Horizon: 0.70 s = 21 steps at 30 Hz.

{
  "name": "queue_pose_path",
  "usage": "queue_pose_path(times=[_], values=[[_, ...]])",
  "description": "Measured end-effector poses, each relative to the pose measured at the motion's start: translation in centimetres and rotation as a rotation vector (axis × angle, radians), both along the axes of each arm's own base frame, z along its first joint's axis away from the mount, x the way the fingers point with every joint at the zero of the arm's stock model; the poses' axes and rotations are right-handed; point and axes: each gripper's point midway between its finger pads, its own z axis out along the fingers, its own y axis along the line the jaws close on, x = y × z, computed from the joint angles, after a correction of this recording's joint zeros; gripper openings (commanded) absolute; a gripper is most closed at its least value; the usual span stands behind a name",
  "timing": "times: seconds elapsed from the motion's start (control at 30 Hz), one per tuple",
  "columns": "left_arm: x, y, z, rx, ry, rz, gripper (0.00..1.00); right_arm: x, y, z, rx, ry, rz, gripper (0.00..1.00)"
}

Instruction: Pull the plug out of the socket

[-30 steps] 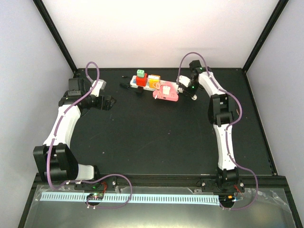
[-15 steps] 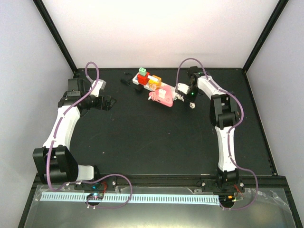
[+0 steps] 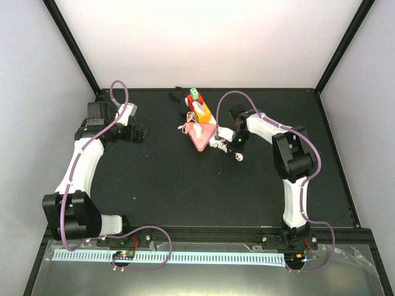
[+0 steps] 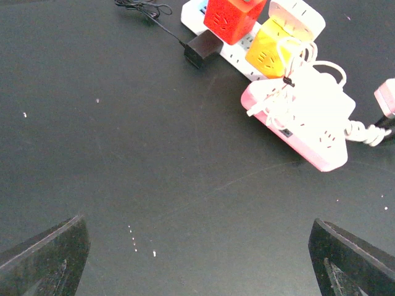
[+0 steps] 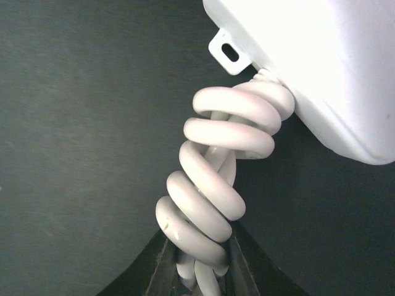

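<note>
The socket [image 4: 244, 58], a white power strip, lies at the far middle of the table with a red block [image 4: 229, 20] and a yellow block [image 4: 271, 50] standing on it. A black plug [image 4: 201, 48] with a thin black cord sits at the strip's edge beside the red block. A pink-edged strip [image 3: 199, 135] lies against them. My right gripper [image 5: 199, 262] is shut on the power strip's thick twisted white cord [image 5: 213, 185]. In the overhead view the right gripper [image 3: 234, 143] is just right of the pink-edged strip. The left gripper [image 4: 197, 246] is open over bare table, well short of the strips.
A green block [image 3: 195, 94] stands at the far end of the row. A thin tied white cord bundle [image 4: 290, 83] rests on the pink-edged strip. The table's back wall is close behind the strips. The left arm [image 3: 86, 154] stands at the table's left side.
My right gripper has shut on the twisted cord and drawn it left and nearer. The whole cluster of strips has swung round with it. The left arm has not moved.
</note>
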Motion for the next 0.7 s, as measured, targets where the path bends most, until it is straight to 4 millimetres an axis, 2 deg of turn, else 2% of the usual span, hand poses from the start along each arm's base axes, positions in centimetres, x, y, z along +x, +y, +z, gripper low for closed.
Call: queue_pose_path(times=[0.7], values=[[-0.3,0.2,0.4,0.03,-0.011,-0.014,0.99,-13.0,4.7,0.3,0.061,0.206,0.008,0.16]])
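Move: Keeping its pinch on the coiled white cord, the right hand has clear table about 13 cm back and 5 cm left, where it takes the cord. From this hand, the pink block on the strip's near end stands some 7 cm ahead and 15 cm left, the orange block 19 ahead and 14 left, all near hand height. For the left hand the pink block is about 7 cm ahead, 23 cm right and 19 cm below. Dragging the power strip by its coiled cord, the right hand draws steadily back towards its base by about 13 cm, drifting some 5 cm left, at an even height just over the table. The fingers stay shut on the cord while the wrist tilts about 10 degrees, fingertips swinging towards the base. ##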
